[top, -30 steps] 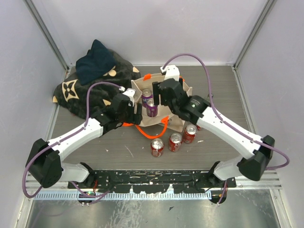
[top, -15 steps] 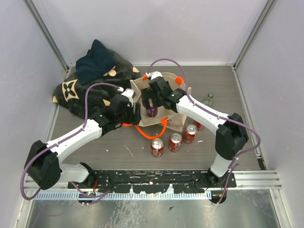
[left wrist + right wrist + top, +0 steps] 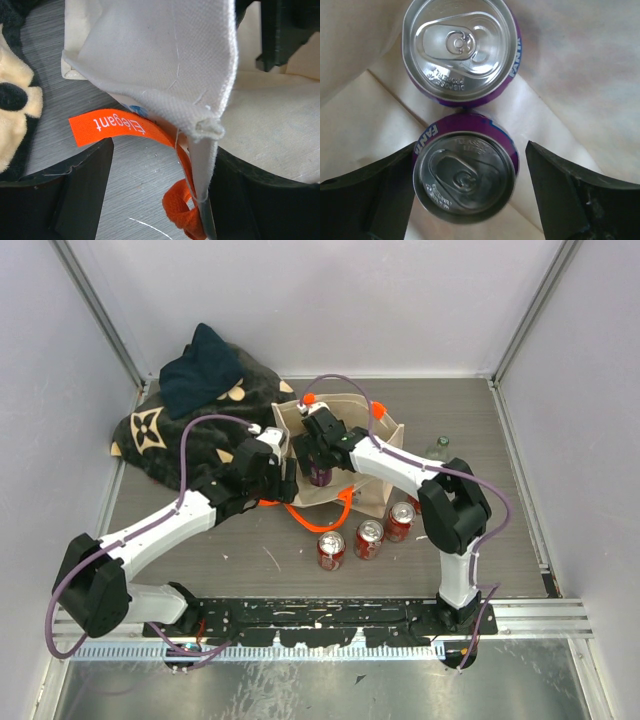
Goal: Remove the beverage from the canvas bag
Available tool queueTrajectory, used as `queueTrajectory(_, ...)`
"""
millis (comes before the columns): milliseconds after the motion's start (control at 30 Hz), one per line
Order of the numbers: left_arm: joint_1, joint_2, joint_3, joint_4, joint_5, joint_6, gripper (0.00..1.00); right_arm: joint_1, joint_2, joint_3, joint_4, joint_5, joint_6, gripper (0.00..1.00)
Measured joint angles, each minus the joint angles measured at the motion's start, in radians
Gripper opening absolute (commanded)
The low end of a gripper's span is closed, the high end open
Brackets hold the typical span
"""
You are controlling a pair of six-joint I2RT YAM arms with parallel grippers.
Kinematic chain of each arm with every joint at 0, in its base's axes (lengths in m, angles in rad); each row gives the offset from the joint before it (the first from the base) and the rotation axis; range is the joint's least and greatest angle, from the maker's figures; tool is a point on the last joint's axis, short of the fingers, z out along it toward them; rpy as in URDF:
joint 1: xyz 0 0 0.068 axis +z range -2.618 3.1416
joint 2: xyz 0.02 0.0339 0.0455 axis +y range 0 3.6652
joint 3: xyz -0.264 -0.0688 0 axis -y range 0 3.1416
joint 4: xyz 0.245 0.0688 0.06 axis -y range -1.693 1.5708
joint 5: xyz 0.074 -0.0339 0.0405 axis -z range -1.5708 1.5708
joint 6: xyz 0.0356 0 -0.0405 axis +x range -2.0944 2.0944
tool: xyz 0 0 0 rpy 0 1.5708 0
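The beige canvas bag [image 3: 372, 498] stands open mid-table with orange handles [image 3: 318, 515]. Two purple Fanta cans stand upright inside. My right gripper [image 3: 470, 152] is down in the bag, open, its fingers either side of the nearer can [image 3: 465, 175]; the left finger is at the can, the right one apart. The farther can [image 3: 460, 50] touches it. From above only one purple can [image 3: 319, 476] shows under the right gripper [image 3: 318, 452]. My left gripper [image 3: 162, 165] is open at the bag's left rim [image 3: 165, 60], the wall lying against its right finger [image 3: 250, 190].
Three red cans [image 3: 369, 538] stand in front of the bag. A dark floral blanket [image 3: 170, 430] with a navy cloth [image 3: 200, 370] on it lies at the back left. A glass bottle [image 3: 437, 448] stands right of the bag. An orange label strap [image 3: 115, 125] hangs by the left gripper.
The right gripper has swung left and down into the bag and opened wider around the nearer purple can. The left arm has barely moved.
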Motion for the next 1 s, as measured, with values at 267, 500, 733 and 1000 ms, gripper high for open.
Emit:
queueTrajectory(267, 0.000, 0.025, 0.000, 0.000, 0.010, -0.003, 0.79, 0.001, 0.029, -0.003, 0.040, 0.016, 0.004, 0.01)
queueTrajectory(500, 0.000, 0.048, 0.003, 0.012, 0.013, -0.003, 0.79, 0.000, 0.008, -0.016, 0.040, 0.019, -0.008, 0.01)
queueTrajectory(733, 0.000, 0.079, 0.014, 0.028, 0.023, -0.008, 0.80, 0.005, -0.224, -0.035, -0.023, 0.037, -0.031, 0.01)
queueTrajectory(1000, 0.000, 0.091, 0.032, 0.031, 0.023, -0.003, 0.80, 0.027, -0.675, -0.043, -0.074, 0.227, -0.021, 0.01)
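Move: The nearer purple can stands between the right hand's open fingers, its middle about 2 cm ahead and 4 cm below. The second purple can stands roughly 6 cm beyond it and 2 cm farther left. Outside the bag, the middle red can is about 11 cm to the right and 13 cm back, at the same height. From the left hand, the nearer purple can lies some 9 cm right, 1 cm ahead and 7 cm below. The right hand closes on the nearer purple can, lifts it some 26 cm, then also goes right and back. ##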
